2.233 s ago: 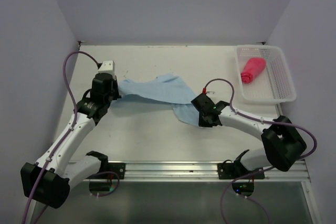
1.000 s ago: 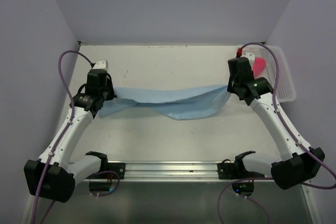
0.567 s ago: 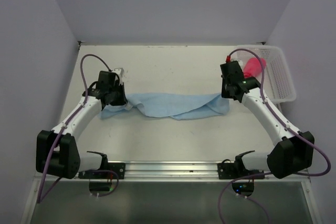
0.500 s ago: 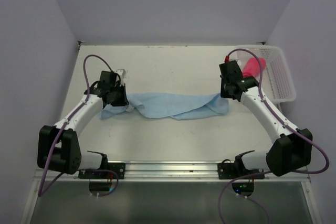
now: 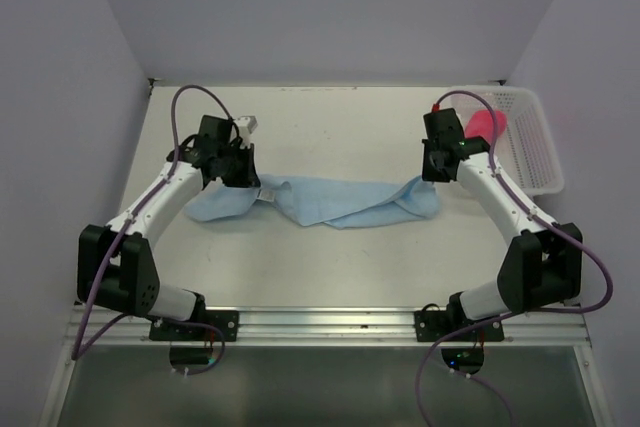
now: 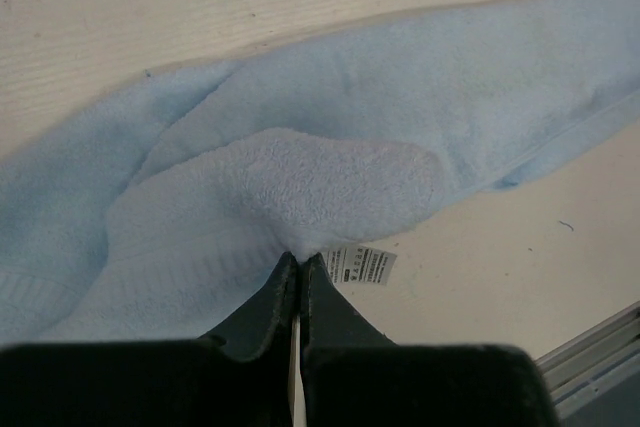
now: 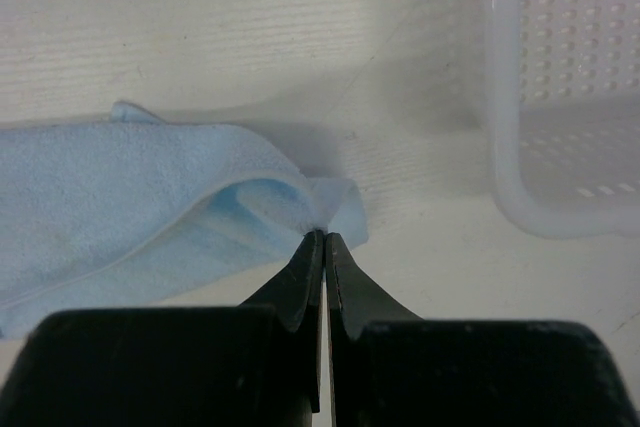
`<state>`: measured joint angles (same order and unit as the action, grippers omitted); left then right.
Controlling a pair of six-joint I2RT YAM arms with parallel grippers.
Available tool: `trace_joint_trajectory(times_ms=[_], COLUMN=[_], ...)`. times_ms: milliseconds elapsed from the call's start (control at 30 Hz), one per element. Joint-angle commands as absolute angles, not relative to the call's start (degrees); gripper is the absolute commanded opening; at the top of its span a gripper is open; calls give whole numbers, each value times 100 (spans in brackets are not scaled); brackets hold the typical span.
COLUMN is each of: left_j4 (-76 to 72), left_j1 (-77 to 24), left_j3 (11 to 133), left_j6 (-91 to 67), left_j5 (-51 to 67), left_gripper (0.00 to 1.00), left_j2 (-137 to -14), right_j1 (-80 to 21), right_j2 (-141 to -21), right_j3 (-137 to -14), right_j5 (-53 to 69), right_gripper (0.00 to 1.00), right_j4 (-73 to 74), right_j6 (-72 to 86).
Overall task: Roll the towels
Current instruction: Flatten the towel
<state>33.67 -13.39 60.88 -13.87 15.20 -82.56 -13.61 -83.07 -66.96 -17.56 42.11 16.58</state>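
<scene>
The light blue towel (image 5: 345,202) lies stretched left to right across the middle of the table, loosely bunched. My left gripper (image 5: 256,183) is shut on a fold near the towel's left end; in the left wrist view its tips (image 6: 299,257) pinch the terry cloth (image 6: 400,97) beside a white label (image 6: 362,265). My right gripper (image 5: 431,179) is shut on the towel's right corner, seen up close in the right wrist view (image 7: 324,237) with the cloth (image 7: 100,197) trailing left. The red-pink towel (image 5: 488,125) lies rolled in the basket, partly behind my right arm.
The white mesh basket (image 5: 532,162) stands at the back right, its wall (image 7: 560,97) close to the right of my right gripper. Grey walls close in the table on three sides. A metal rail (image 5: 330,322) runs along the near edge.
The towel was drawn out wider across the table. My left gripper moved right and down, drawing the towel's left end over itself. The right gripper rose and moved right and farther back.
</scene>
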Motion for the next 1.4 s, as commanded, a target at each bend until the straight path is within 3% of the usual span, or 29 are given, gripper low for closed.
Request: trace_joint_trajectory(times_ms=[0, 633, 933, 1067, 1367], left_j4=[3788, 3498, 3639, 3481, 3375], left_j1=[-1511, -2064, -2268, -2268, -2268], left_j3=[6232, 5353, 5361, 5668, 6477], left_j6=[-1318, -1723, -1591, -1573, -1415], left_j5=[1862, 4280, 2129, 1320, 704], left_gripper=[0, 0, 0, 15, 25], left_j2=[-7841, -6855, -7461, -7927, -9237], right_j1=[-1336, -1327, -1318, -1318, -1275], right_j2=[-8350, -8314, -8621, -8806, -9202], right_j3=[-6961, -7005, -7119, -7189, -7479], right_j5=[-1512, -1433, -1318, -1301, -1266], right_gripper=[0, 0, 0, 0, 0], right_j4=[4034, 4052, 3938, 3920, 3920], right_j6=[1538, 1617, 1670, 1644, 1591])
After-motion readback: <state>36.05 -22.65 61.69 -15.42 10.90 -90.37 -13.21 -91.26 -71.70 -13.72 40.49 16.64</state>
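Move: The left hand pinches the blue towel near its left end, with the towel's middle about 13 cm to its right, 4 cm back and 4 cm below. The loose left flap's middle is some 8 cm left and 4 cm back, and the white tag about 2 cm right and 2 cm back. The right hand grips the right end, the towel's middle about 25 cm left of it and 4 cm back; the red towel lies some 12 cm right and 12 cm ahead, in the white basket. Drawing its pinch of blue towel back and to the right, the left hand arcs about 11 cm back, 7 cm right and 5 cm up while the wrist swings some 25 degrees clockwise, then reverses forward and a little left, unwinding most of the turn and sinking about 9 cm towards the table as its fingers part slightly, with the towel still lying between the tips. The right hand keeps its shut grip on the other end, nearly still at first, then easing a few centimetres forward and left and slightly down. ##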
